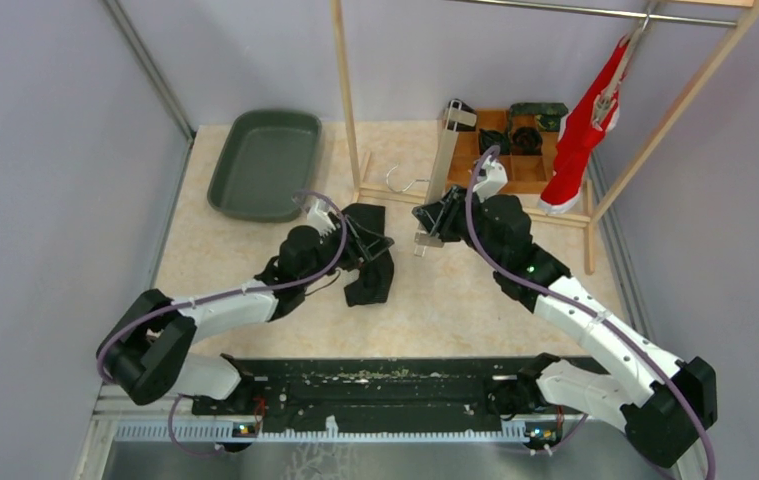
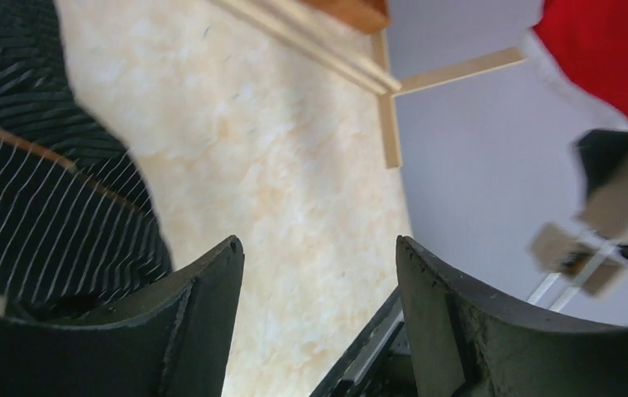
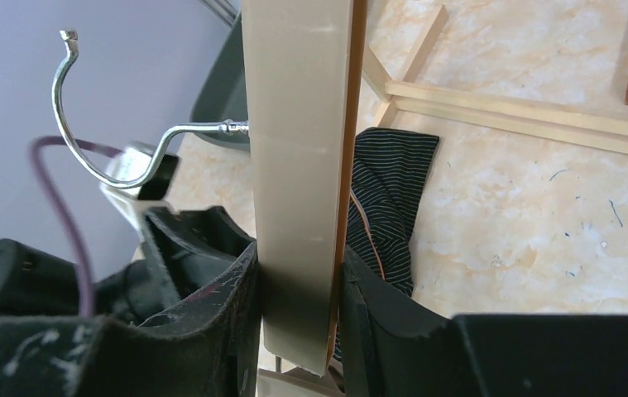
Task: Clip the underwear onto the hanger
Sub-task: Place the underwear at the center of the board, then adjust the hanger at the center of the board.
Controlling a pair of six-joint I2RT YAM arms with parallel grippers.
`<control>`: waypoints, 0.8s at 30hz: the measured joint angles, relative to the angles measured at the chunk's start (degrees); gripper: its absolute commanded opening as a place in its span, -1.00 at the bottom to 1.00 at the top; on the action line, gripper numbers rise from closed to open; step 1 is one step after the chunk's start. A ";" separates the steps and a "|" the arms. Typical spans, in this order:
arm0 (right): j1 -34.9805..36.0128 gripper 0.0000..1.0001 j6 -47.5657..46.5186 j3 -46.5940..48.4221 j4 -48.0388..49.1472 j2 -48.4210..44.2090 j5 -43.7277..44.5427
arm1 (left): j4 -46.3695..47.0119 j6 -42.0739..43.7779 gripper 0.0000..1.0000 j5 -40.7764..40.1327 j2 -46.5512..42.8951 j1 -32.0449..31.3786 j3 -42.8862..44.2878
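The underwear [image 1: 373, 285] is black with thin stripes and lies crumpled on the table in front of my left arm; it also fills the left side of the left wrist view [image 2: 29, 190]. My left gripper [image 1: 358, 238] sits at the upper part of the cloth. Its jaws [image 2: 318, 248] stand open with only table between them. My right gripper [image 1: 433, 222] is shut on the hanger [image 1: 442, 165], a beige wooden bar held roughly level. The hanger's metal hook [image 3: 112, 149] points left. Behind the bar the underwear [image 3: 389, 198] shows on the table.
A dark green tray [image 1: 263, 165] sits at the back left. A wooden clothes rack frame [image 1: 345, 90] stands at the back, with a red garment [image 1: 580, 130] hanging from its rail. Under the rail is a wooden compartment box [image 1: 530, 172].
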 measured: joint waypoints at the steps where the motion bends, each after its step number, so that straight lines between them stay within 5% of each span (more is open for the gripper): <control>1: 0.00 -0.89 -0.13 0.00 -0.04 0.00 0.07 | -0.74 0.59 0.46 -0.33 -1.16 -0.02 1.14; 7: 0.00 -0.90 -0.98 -1.25 -1.11 -0.02 0.48 | -8.81 5.75 0.46 -2.47 -3.21 -0.02 6.75; 24: -0.66 -0.98 -2.93 -2.23 -5.73 -2.97 2.19 | -43.06 18.99 0.44 -13.84 10.45 -9.38 25.51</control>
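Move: The underwear lies spread on the board under my open left hand, its middle about 4 cm to the left, roughly level fore and aft and some 12 cm below. The rack's left foot stands about 14 cm ahead and 5 cm left, down on the board. The hanger's middle is about 6 cm ahead, 9 cm right and 12 cm higher. From my right hand, the underwear is about 10 cm left, 3 cm back and 24 cm down. Over the underwear I first lift my open left hand about 3.5 cm and ease it slightly forward, then sink it back and a little right towards the cloth, ending some 5 cm lower than it began. Meanwhile I roll the wrist about 35 degrees, left side rising, so the fingers point more steeply down. My right hand keeps its grip on the hanger and eases it down and to the right. ##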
